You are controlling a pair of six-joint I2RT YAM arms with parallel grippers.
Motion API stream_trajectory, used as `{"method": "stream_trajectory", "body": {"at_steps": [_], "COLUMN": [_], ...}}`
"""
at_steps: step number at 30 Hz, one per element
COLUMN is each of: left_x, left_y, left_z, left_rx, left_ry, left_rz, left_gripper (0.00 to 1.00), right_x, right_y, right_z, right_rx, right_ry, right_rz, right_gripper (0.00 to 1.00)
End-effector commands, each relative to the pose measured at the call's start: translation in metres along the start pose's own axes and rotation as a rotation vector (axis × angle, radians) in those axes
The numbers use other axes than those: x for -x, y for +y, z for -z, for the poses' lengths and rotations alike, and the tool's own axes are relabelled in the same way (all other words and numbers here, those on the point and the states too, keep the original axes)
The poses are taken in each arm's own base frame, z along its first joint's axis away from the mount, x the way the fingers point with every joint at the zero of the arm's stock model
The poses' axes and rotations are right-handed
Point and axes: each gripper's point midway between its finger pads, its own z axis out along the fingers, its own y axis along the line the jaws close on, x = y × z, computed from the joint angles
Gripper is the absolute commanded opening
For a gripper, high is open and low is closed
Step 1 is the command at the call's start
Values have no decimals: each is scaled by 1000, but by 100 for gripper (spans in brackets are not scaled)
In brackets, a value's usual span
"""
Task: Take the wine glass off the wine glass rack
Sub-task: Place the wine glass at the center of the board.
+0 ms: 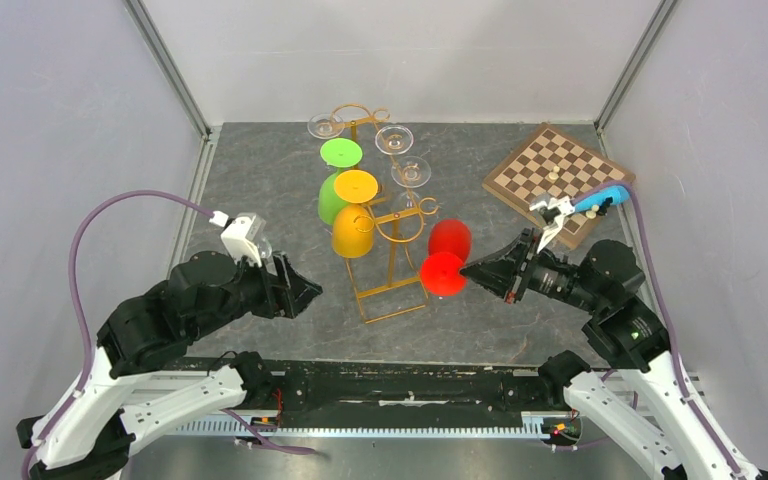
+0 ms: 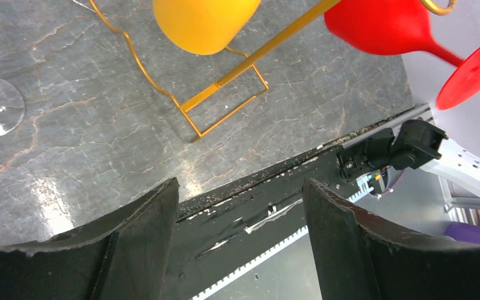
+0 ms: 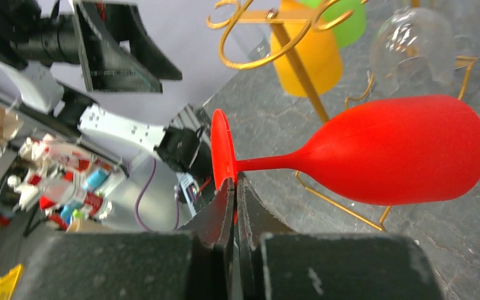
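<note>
The red wine glass (image 1: 448, 255) is upside down and tilted in the air, foot up and toward the front. My right gripper (image 1: 468, 270) is shut on the rim of its round foot (image 3: 222, 150), and the bowl (image 3: 400, 150) points away from the fingers. The gold wine glass rack (image 1: 392, 262) stands just left of the glass. Its curled hooks (image 3: 250, 37) sit above and apart from the red stem. My left gripper (image 1: 310, 292) hovers at the rack's near left, open, with nothing between its fingers (image 2: 150, 219).
An orange glass (image 1: 353, 228) and a green glass (image 1: 335, 190) hang upside down on the rack, with several clear glasses (image 1: 410, 172) further back. A chessboard (image 1: 555, 178) with a blue object (image 1: 600, 198) lies at the back right. The rack's wire base (image 2: 225, 100) rests on the grey mat.
</note>
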Motion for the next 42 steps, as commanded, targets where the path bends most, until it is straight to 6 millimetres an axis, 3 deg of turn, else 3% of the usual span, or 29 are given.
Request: {"method": "stream_trajectory", "body": {"at_steps": [1,7,16,34,42], "left_x": [3,-1,0,-17,-27], "left_y": [-18,-24,-36,-49,-50], "left_z": [3,2,4,18,23], "left_rx": [-88,-127,-181,-256,-289], "left_ry": [-10,-1,1,110,139], "left_rz": [58,89,138,201,226], "left_gripper": [79,79,82,82,82], "right_x": [-24,-46,-62,-99,-91], "right_y": [13,11,30,104,132], "right_z": [4,1,-8,-46,-61], "right_rx": [138,199,279,465,495], "right_ry": [108,170,234,326,247], "right_rz": [103,96,99,239,338], "right_gripper": [0,0,0,0,0]}}
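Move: The right hand holds the red wine glass by its foot rim, the glass's middle roughly 6 cm ahead, 2 cm left and 6 cm below. Its goal, the open left gripper, is about 27 cm left, 3 cm back and 4 cm lower; the rack's near loop is 10 cm ahead, 12 cm left, 5 cm lower. From the left hand, the red wine glass is 9 cm ahead, 25 cm right, 2 cm lower, the yellow glass 17 cm ahead, 8 cm right, 8 cm lower. The right hand keeps its shut pinch on the red glass's foot and carries it back and left, about 12 cm each way, dropping some 5 cm mostly early on, clear of the rack and in front of it towards the left gripper, while turning about 35 degrees counter-clockwise. The left hand, fingers wide open and empty, eases back about 4 cm and right about 3 cm to meet the glass, its left side rolling down and fingers tipping lower, still without touching it. ##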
